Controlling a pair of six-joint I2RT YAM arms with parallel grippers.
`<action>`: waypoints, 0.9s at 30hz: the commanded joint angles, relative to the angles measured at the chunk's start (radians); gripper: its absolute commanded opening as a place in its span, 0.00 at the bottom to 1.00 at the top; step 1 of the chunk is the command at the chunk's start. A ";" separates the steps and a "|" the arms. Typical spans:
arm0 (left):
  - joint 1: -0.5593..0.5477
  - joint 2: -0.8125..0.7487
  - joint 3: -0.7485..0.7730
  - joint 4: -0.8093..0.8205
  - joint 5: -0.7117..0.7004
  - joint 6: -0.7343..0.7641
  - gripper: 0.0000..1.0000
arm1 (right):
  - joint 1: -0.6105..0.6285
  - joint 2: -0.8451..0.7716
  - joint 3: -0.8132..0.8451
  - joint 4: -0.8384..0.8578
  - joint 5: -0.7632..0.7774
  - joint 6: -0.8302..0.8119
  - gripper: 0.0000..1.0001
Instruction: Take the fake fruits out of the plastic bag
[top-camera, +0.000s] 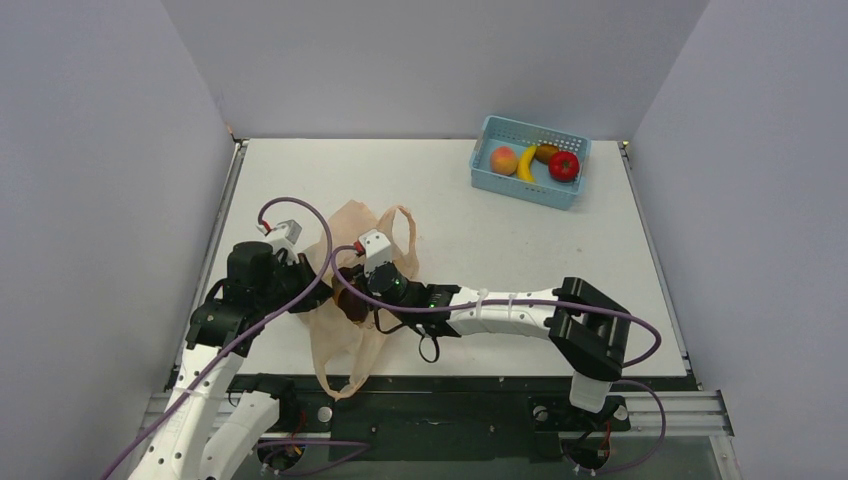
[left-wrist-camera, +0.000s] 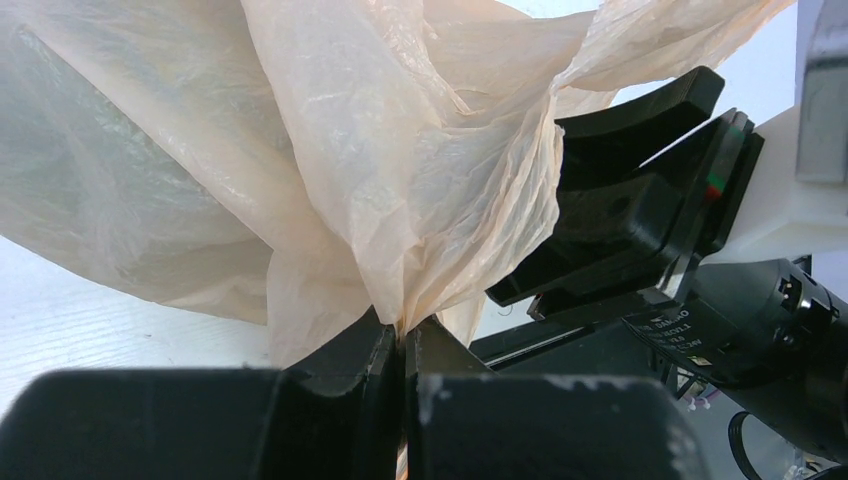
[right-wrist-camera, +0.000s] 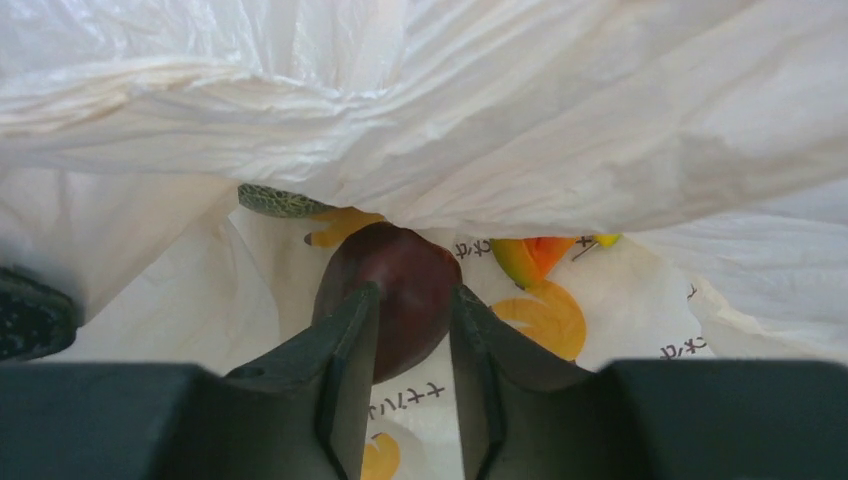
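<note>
The pale-orange plastic bag (top-camera: 347, 345) lies crumpled at the near left of the table. My left gripper (left-wrist-camera: 404, 338) is shut on a bunched fold of the bag (left-wrist-camera: 400, 150) and holds it up. Inside the bag (right-wrist-camera: 500, 120), my right gripper (right-wrist-camera: 412, 295) is partly open at a dark maroon plum (right-wrist-camera: 400, 268). Behind the plum, a strip of the green melon (right-wrist-camera: 280, 202) and part of the red-yellow mango (right-wrist-camera: 535, 255) peek out under the bag's upper layer. From above, the plum (top-camera: 352, 308) shows dark through the plastic at the right gripper (top-camera: 358, 298).
A blue basket (top-camera: 480, 180) stands at the far right of the table. It holds a peach-coloured fruit (top-camera: 504, 160), a yellow banana (top-camera: 526, 165) and a shiny red fruit (top-camera: 564, 166). In the left wrist view the right arm's black wrist (left-wrist-camera: 620, 220) sits close on the right.
</note>
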 joint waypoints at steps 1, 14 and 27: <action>-0.009 -0.013 0.023 0.033 -0.011 -0.003 0.00 | 0.008 -0.016 -0.003 0.058 -0.026 0.031 0.35; -0.039 -0.008 0.024 0.031 -0.011 -0.001 0.00 | 0.023 0.185 0.099 0.061 0.001 0.057 0.84; -0.041 -0.003 0.024 0.031 -0.012 -0.001 0.00 | 0.025 0.271 0.116 0.050 0.003 0.058 0.76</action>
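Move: The dark red fruit lies in the bag's mouth, almost straight below the right hand: about 10 cm down and 3 cm to its left. The red-orange fruit is some 7 cm ahead of the hand, level left-right; the green striped fruit is roughly 11 cm to the hand's left and 1 cm ahead, both about 11 cm down. From the left hand, which already holds the bag's edge, the dark red fruit lies roughly 4 cm ahead, 5 cm right and 15 cm down. The dark red fruit is straddled from above: the right hand first spreads its nearly shut fingers wide while easing 2 cm or so left, then sinks about 9 cm into the bag, tipping only slightly, until the open fingertips stand on either side of the fruit. The left hand stays in place and keeps pinching the bag's edge. ##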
